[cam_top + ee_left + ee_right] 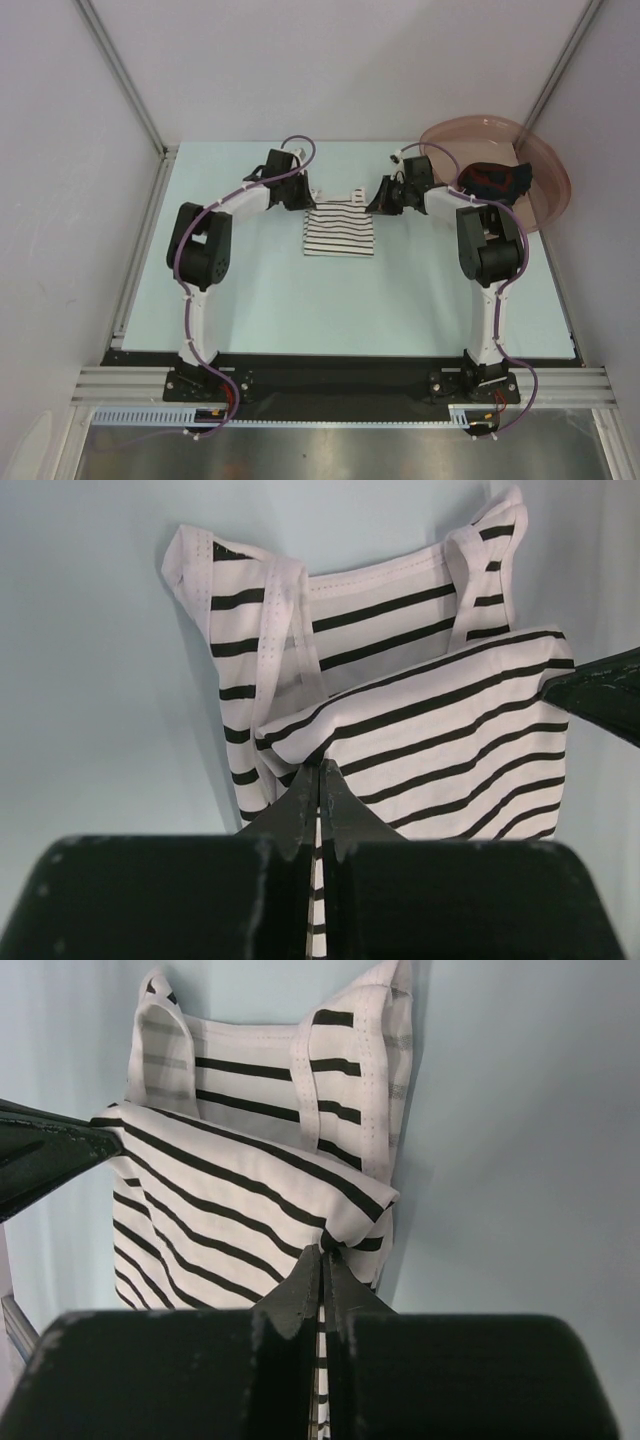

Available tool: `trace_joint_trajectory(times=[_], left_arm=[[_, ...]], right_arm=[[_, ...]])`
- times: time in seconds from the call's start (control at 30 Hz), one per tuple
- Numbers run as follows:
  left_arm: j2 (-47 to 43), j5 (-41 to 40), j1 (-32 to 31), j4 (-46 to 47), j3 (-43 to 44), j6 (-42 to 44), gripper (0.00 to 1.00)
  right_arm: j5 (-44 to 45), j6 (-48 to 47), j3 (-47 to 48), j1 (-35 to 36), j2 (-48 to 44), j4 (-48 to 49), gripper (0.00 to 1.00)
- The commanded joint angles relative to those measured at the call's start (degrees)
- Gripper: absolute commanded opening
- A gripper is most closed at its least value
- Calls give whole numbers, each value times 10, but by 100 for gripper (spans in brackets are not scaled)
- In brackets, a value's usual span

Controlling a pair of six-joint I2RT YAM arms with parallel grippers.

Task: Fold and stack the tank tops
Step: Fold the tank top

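Observation:
The white tank top with thin black stripes (pixel 338 232) lies mid-table, its lower part doubled over so the straps (pixel 285 630) show beyond the fold. My left gripper (pixel 320 772) is shut on the left corner of the doubled layer, with striped cloth pinched between its fingers. On the opposite corner my right gripper (pixel 325 1250) is shut the same way. In the top view both grippers (pixel 306 203) (pixel 377 205) sit at the far corners of the cloth. The dark tank top with red parts (pixel 497 180) lies bunched in the pink basin (pixel 545 210).
The pink basin stands at the table's back right corner, close behind the right arm's elbow (pixel 490 245). Metal frame posts (pixel 125 85) and white walls enclose the pale blue table (pixel 340 310).

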Motion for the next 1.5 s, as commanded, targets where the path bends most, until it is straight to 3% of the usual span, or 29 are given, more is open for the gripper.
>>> trace_joint_trajectory(times=[0.0, 0.47, 0.63, 0.9, 0.97, 1.0, 1.03, 1.1, 1.13, 1.17, 1.3, 1.4, 1.47], left_arm=[[-64, -5, -3, 18, -19, 10, 0], [-174, -43, 1, 42, -110, -16, 0], [-144, -34, 25, 46, -86, -52, 0], [-55, -59, 42, 23, -15, -33, 0], [-38, -66, 48, 22, -4, -37, 0], [-31, -67, 50, 23, -2, -39, 1], [-15, -69, 53, 23, 2, -42, 15], [-1, -88, 54, 6, 12, -44, 37], [-3, -96, 54, 5, 6, -44, 61], [-9, -113, 53, 8, -2, -42, 69], [-74, -132, 52, 37, -46, -29, 86], [-102, -105, 48, 41, -56, -16, 86], [-105, -94, 43, 42, -48, -9, 86]], right_arm=[[-4, -8, -5, 6, -45, 29, 0], [32, -24, 5, 29, -130, 10, 0], [21, -27, 69, 23, -73, -20, 0], [3, -20, 161, 6, 38, -7, 4], [-12, -20, 209, 7, 84, -8, 13], [-9, -20, 225, 8, 99, -15, 37], [-4, -20, 260, 9, 116, -30, 47], [-14, -15, 284, 9, 142, -45, 49], [-16, -13, 284, 9, 142, -45, 50], [-15, -11, 262, 9, 135, -30, 50], [2, -13, 169, 9, 67, 18, 50], [-1, -15, 126, 11, 23, 29, 47], [2, -26, 119, 18, 8, 8, 54]])
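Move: The folded tank top is already pinched by the two far corners of its upper layer, one in each shut hand. The left shoulder strap, where that layer's edge goes, pokes out about 5 cm ahead of the left hand and 1 cm to its right; the right strap lies about 5 cm ahead of the right hand and 2 cm to its left. The folded body's middle is some 6 cm back and 7 cm right of the left hand, 5 cm back and 7 cm left of the right. The tank top's pinched edge is raised by both hands, the left about 6 cm up while easing back, the right about 10 cm up, then carried forward and down towards the straps, the right reaching farther out. Both let go as they come down; the left opens wide, drifts left and turns counter-clockwise some 15 degrees, while the right half opens and draws back. ##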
